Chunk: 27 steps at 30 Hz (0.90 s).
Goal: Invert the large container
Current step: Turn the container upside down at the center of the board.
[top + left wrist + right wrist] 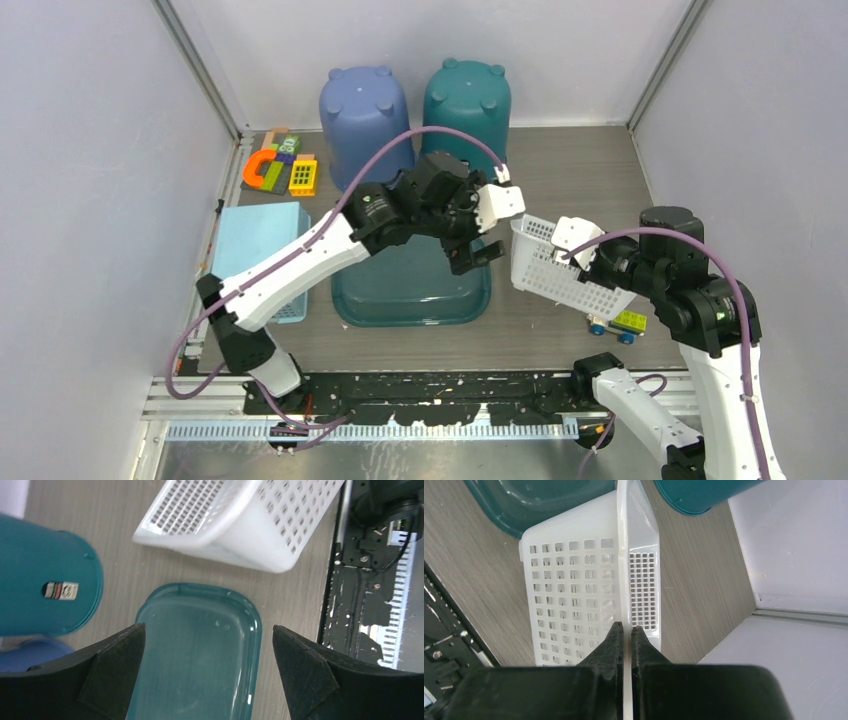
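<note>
A teal tub point(400, 292) lies in the middle of the table and looks to be bottom up, its smooth base point(195, 655) facing the left wrist camera. My left gripper point(475, 255) hovers over its right end, jaws wide open point(208, 627), with nothing between them. To the right, the large container, a white perforated basket point(560, 268), hangs tilted above the table. My right gripper point(578, 252) is shut on its rim point(627, 626). The basket point(569, 590) sits just beside the tub's edge point(539, 500).
Two upturned buckets stand at the back, one blue point(363, 120) and one teal point(465, 110). A light blue basket point(262, 255) is at the left, coloured blocks point(280, 170) behind it. A small brick car point(618, 325) lies under the white basket. Walls close both sides.
</note>
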Tool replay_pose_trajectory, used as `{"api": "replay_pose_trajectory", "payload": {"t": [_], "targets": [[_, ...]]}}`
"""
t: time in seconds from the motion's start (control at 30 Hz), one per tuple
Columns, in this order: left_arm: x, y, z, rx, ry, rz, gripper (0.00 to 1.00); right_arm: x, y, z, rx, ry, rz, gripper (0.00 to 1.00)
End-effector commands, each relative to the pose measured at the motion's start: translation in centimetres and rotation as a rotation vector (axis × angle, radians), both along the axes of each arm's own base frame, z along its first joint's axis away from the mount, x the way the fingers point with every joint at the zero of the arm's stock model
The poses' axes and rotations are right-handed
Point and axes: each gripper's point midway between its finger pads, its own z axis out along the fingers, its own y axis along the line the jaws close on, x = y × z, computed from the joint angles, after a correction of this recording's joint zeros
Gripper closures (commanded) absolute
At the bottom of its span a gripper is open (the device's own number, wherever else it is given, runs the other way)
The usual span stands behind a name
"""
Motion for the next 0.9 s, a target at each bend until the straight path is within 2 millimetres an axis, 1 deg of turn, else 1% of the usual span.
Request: {"api": "replay_pose_trajectory", "payload": {"t": [0.0,0.2,0.3,0.33,0.5,0.63,0.7,0.87], "targets": [[2.6,3.6,3.1,-0.068,-0.110,0.130,0.00,1.6,0.2,1.4,0.109,-0.051,-0.105,0.99],[6.9,8.2,-0.1,-0.064,-0.059,0.245,0.00,3.6,0.1,1.6,0.162,-0.057,-0.189,0.99],[8.0,9.8,-1.2,-0.074,-0.028,0.281,0.00,4.4,0.4,2.0,0.207,-0.046,-0.225,0.99],[8.2,10.4,-1.3,-0.084,-0.023,0.293,0.00,4.9,0.5,2.4,0.227,-0.052,-0.237,0.99],[7.7,11.3,-2.1,-0.117,-0.010,0.295,0.00,6.5,0.9,3.7,0.318,-0.036,-0.299,0.99],[7.4,12.3,-2.7,-0.122,-0.008,0.306,0.00,7.6,0.6,5.4,0.399,-0.040,-0.357,0.99],[7.4,12.9,-2.9,-0.126,-0.005,0.315,0.00,8.1,0.3,5.9,0.431,-0.039,-0.386,0.99],[7.1,14.4,-3.6,-0.123,-0.005,0.331,0.00,9.9,-0.8,6.2,0.495,-0.033,-0.485,0.99]]}}
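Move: My left hand, empty and already open, has the upside-down teal container about 13 cm to its left, 6 cm ahead and some 24 cm below. The white basket is about 18 cm to this hand's right, level with it and 8 cm lower. The green tub stands some 35 cm straight ahead. My right hand still grips the basket's rim; the container lies about 33 cm to its left, 9 cm ahead, and the toy car 10 cm to its right, 2 cm back. With my right fingers still pinching the rim, I carry the white basket about 9 cm forward and 3 cm up, rolling the hand's left side up some 20 degrees and turning it clockwise about 25. Meanwhile my open left hand draws away from the basket, about 14 cm left and 7 cm forward, sinking about 5 cm overall towards the teal container and turning some 20 degrees counter-clockwise, touching nothing. ##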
